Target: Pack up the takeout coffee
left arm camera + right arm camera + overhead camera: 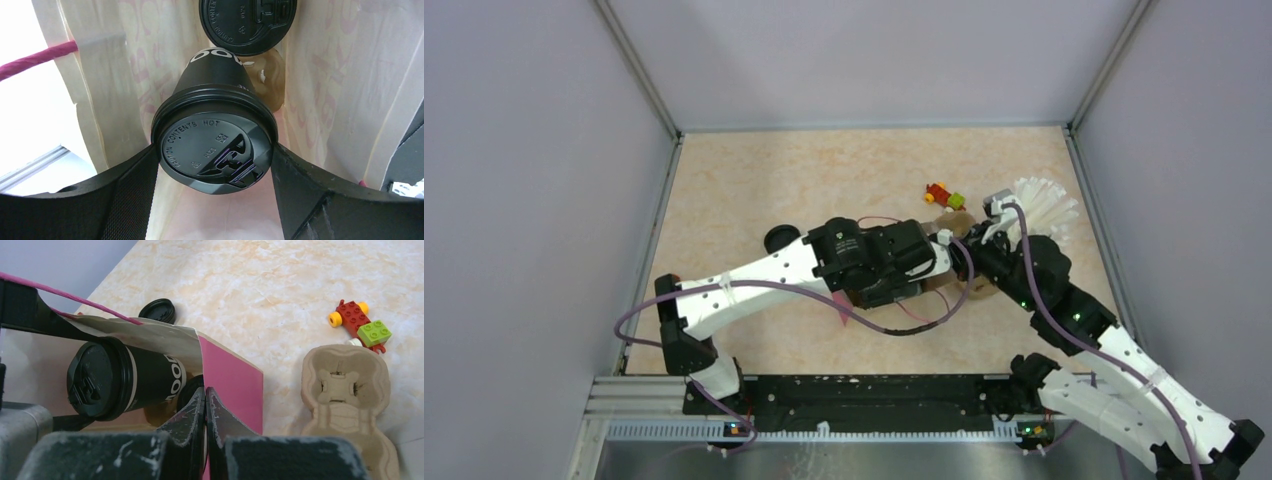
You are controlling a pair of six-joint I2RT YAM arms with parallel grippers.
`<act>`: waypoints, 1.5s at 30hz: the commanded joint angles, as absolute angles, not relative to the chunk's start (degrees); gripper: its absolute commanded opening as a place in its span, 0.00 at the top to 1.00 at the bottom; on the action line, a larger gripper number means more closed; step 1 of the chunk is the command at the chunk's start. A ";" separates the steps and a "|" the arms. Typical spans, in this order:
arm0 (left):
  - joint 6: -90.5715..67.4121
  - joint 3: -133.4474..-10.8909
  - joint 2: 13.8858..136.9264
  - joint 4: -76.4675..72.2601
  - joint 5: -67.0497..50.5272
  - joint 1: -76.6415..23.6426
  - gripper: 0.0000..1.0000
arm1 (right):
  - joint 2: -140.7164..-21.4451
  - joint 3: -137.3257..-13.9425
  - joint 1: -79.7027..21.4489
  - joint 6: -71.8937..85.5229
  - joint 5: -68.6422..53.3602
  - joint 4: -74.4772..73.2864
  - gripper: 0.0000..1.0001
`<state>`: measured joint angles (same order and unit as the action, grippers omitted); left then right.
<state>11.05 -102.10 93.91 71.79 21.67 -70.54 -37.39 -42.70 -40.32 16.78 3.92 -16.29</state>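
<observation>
A black takeout coffee cup [215, 100] with a black lid lies tilted on its side inside a pink paper bag [230, 385]. My left gripper [215, 150] reaches into the bag mouth, and its fingers [135, 185] press on both sides of the lid's rim. A second lidded takeout coffee cup [245, 25] sits deeper in the bag, partly seen behind my right fingers [192, 385]. My right gripper [206, 390] is shut on the bag's upper edge and holds the mouth wide. In the top view the left arm [874, 255] hides the bag and cups.
A brown pulp cup carrier [345, 390] lies on the table right of the bag. Red and green toy bricks [360, 322] sit beyond it. A loose black lid [157, 310] rests left of the bag. A cup of white straws [1044, 205] stands at the far right.
</observation>
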 commanded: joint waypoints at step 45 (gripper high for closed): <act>8.01 -100.38 101.16 74.22 28.96 -75.59 0.50 | -52.58 -68.69 -39.80 14.05 9.66 -41.86 0.76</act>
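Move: The left hand holds a black-lidded cup inside the bag's mouth. The bag's free half is roughly 2 cm ahead, 2 cm to the right and 12 cm below it; the packed cup is 6 cm ahead, 7 cm right and 9 cm lower. From the right hand, whose shut fingertips are on the bag's right edge, the packed cup is 2 cm ahead, 5 cm left, 8 cm down; the cup carrier is 8 cm ahead, 6 cm right, 18 cm down. Back and down into the bag, the left hand eases the still-gripped cup about 2.5 cm lower, then drifts forward a little, rolling some 10 degrees so its left side rises. Meanwhile the right hand draws back and sinks at the bag's right edge, parts its fingers slightly, partly closes and reopens them, and climbs about 5 cm from its low point, tips angled further down. ##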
